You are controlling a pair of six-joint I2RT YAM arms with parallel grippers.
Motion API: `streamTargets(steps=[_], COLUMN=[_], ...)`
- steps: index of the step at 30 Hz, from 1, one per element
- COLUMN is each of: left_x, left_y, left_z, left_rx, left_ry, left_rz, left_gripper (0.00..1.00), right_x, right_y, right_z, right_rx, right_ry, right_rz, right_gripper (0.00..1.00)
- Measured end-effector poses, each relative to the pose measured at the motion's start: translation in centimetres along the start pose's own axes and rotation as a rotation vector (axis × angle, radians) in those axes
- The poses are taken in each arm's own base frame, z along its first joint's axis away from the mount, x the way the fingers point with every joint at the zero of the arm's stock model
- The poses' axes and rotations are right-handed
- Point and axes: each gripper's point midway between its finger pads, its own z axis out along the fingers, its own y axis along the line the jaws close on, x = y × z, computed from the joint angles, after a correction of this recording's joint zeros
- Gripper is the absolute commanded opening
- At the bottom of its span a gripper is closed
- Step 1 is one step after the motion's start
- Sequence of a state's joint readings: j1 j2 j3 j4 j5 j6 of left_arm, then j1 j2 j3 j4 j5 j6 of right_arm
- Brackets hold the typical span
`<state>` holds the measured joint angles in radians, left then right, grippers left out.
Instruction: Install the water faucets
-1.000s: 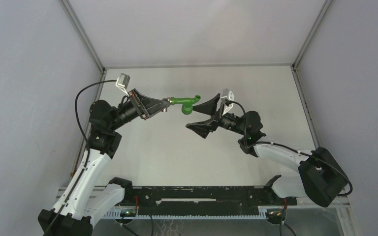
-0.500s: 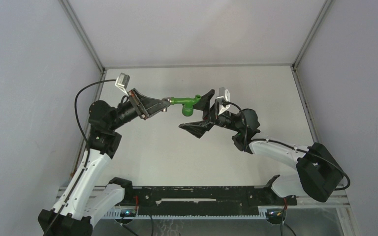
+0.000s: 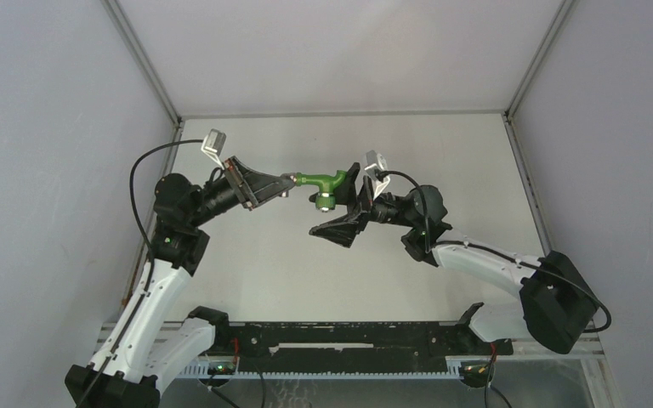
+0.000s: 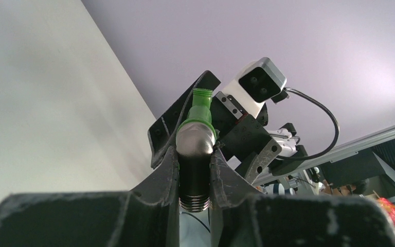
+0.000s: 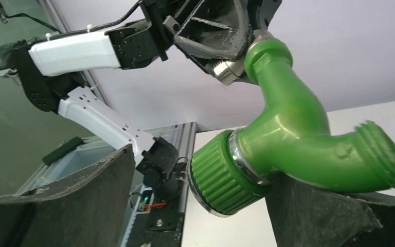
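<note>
The water faucet, a bright-green tap (image 3: 316,179) with a ribbed round knob (image 3: 325,201), hangs in the air above the table. My left gripper (image 3: 287,183) is shut on its grey metal threaded fitting (image 4: 195,172), and the green body (image 4: 201,107) sticks out beyond the fingertips. My right gripper (image 3: 337,204) stands open around the tap. In the right wrist view the knob (image 5: 221,172) lies between the fingers. The right finger (image 5: 319,211) sits under the bent spout (image 5: 339,154), while the left finger (image 5: 77,200) stays well apart from the knob.
The white table (image 3: 247,255) lies below both arms, with grey walls on three sides. A black rail (image 3: 349,336) with the arm bases runs along the near edge. The left arm's camera cable (image 3: 140,161) loops upward at the left.
My right gripper has moved left toward the tap until its fingers straddle the green body and knob. The tap has turned, its knob now pointing toward the near edge. The left gripper kept its hold.
</note>
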<state>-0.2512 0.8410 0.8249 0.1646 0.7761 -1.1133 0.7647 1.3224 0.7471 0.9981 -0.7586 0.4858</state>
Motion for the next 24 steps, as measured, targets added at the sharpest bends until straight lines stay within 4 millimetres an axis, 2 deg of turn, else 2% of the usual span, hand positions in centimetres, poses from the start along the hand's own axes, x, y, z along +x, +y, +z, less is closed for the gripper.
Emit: streamTargets(steps=[6, 12, 14, 17, 20, 22, 24], left_x=[0.6, 0.7, 0.8, 1.0, 1.0, 0.9, 0.8], left_y=[-0.2, 0.2, 0.6, 0.9, 0.9, 0.8, 0.5], left_z=[-0.4, -0.5, -0.5, -0.6, -0.8, -1.0, -1.1], left_rx=[0.004, -0.012, -0.023, -0.037, -0.039, -0.042, -0.036], left_ry=[0.018, 0.021, 0.023, 0.028, 0.025, 0.013, 0.007], left_rz=[0.026, 0.056, 0.068, 0.082, 0.104, 0.13, 0.156], left_gripper=[0.0, 0.0, 0.0, 0.0, 0.0, 0.0, 0.0], right_x=[-0.2, -1.5, -2.1, -2.4, -2.4, -2.6, -2.9], right_y=[1.4, 0.1, -0.7, -1.7, -2.9, -3.1, -3.0], right_z=[-0.2, -0.7, -1.0, -1.4, -1.5, -1.3, -1.1], right_rx=[0.039, 0.196, 0.237, 0.276, 0.312, 0.316, 0.31], right_ry=[0.025, -0.036, -0.069, -0.1, -0.103, -0.098, -0.089], right_rz=[0.058, 0.216, 0.308, 0.442, 0.552, 0.614, 0.676], right_gripper=[0.94, 0.81, 0.71, 0.51, 0.41, 0.32, 0.18])
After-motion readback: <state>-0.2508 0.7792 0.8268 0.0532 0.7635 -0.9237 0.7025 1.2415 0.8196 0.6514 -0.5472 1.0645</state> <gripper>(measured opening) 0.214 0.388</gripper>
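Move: The green faucet's body, jutting from the left fingers, sits about 5 cm ahead of the open right hand, 1 cm to its right and 2 cm above. Its ribbed cap is nearer, some 2 cm ahead and 1 cm right at the same height. The metal elbow in the left grip stands about 6 cm ahead, 6 cm left and 2 cm above the right hand. From the left hand the faucet body lies roughly 7 cm to the right, about level. The faucet's green body gets pinched near the ribbed cap by the right fingers, which begin wide open: the hand first backs off a little over 1 cm, then goes forward about 5 cm and slightly right, rolling some 40 degrees about its pointing direction with its far side sinking as the fingers close. The left hand keeps its grip on the metal elbow, easing about 1 cm back and down. ##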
